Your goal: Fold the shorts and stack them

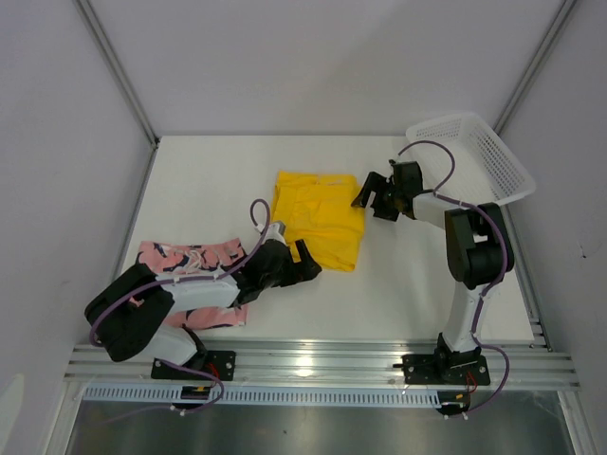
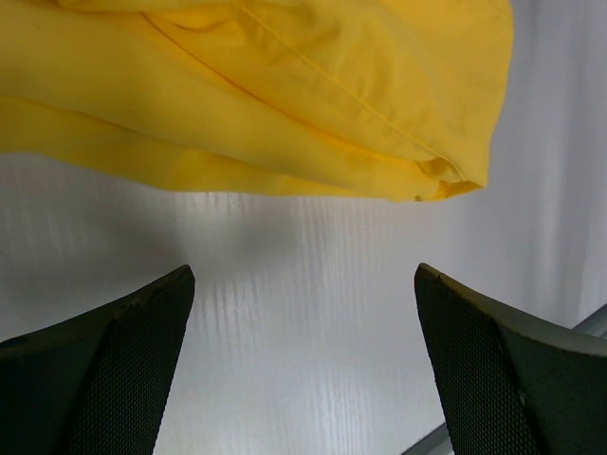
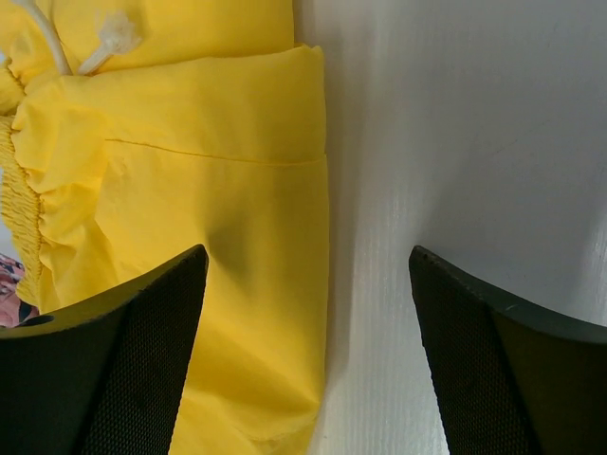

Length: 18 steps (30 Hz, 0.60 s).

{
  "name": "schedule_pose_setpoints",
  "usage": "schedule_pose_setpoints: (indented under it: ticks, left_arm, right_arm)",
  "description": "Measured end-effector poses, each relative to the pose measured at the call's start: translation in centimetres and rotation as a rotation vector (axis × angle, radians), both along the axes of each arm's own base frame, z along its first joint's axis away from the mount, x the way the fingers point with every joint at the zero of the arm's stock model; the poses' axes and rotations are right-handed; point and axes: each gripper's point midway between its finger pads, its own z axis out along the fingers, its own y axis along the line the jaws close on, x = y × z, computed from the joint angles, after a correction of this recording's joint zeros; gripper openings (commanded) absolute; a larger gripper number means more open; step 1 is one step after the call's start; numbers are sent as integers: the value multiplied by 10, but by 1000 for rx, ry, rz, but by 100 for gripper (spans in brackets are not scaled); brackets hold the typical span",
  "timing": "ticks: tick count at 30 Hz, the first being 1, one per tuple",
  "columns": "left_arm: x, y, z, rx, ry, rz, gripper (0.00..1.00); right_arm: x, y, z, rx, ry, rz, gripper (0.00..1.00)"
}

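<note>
The yellow shorts [image 1: 318,220] lie folded in the middle of the table. The pink printed shorts [image 1: 190,258] lie flat at the left, partly under my left arm. My left gripper [image 1: 303,268] is open just off the yellow shorts' near edge. In the left wrist view the yellow shorts [image 2: 285,85] lie ahead of the left gripper [image 2: 303,270], with only bare table between the fingers. My right gripper [image 1: 373,199] hovers open at the shorts' far right corner. In the right wrist view the right gripper [image 3: 308,251] straddles the side edge of the yellow shorts [image 3: 190,190], by the waistband and white drawstring.
A white mesh basket [image 1: 474,156] sits tilted at the back right corner, behind my right arm. Grey walls close in the table on three sides. A metal rail [image 1: 322,360] runs along the near edge.
</note>
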Motion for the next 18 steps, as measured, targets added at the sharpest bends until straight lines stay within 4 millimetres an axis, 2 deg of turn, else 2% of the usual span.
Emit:
schedule_pose_setpoints:
  ticks: [3, 12, 13, 16, 18]
  left_arm:
    - [6, 3, -8, 9, 7, 48, 99]
    - [32, -14, -4, -111, 3, 177, 99]
    - [34, -17, -3, -128, 3, 185, 99]
    - [39, -22, -2, -169, 0, 202, 99]
    - [42, -25, -2, -188, -2, 210, 99]
  right_arm:
    - [2, 0, 0, 24, -17, -14, 88]
    - [-2, 8, 2, 97, -56, -40, 84]
    - [-2, 9, 2, 103, -59, -41, 77]
    - [-7, 14, -1, 122, -48, -47, 65]
    - [-12, 18, -4, 140, -42, -49, 60]
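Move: The yellow shorts' near edge lies about 4 cm ahead of the left hand, 3 cm to its right and 2 cm below; the pink shorts lie some 27 cm to its left and 5 cm back. The yellow shorts' right edge is level with the right hand, 2 cm to its left and 2 cm below; the white basket's middle stands about 10 cm ahead and 22 cm to its right. The open left hand goes 5 cm forward-right to the yellow shorts' near edge; the right eases left, part-closing. ##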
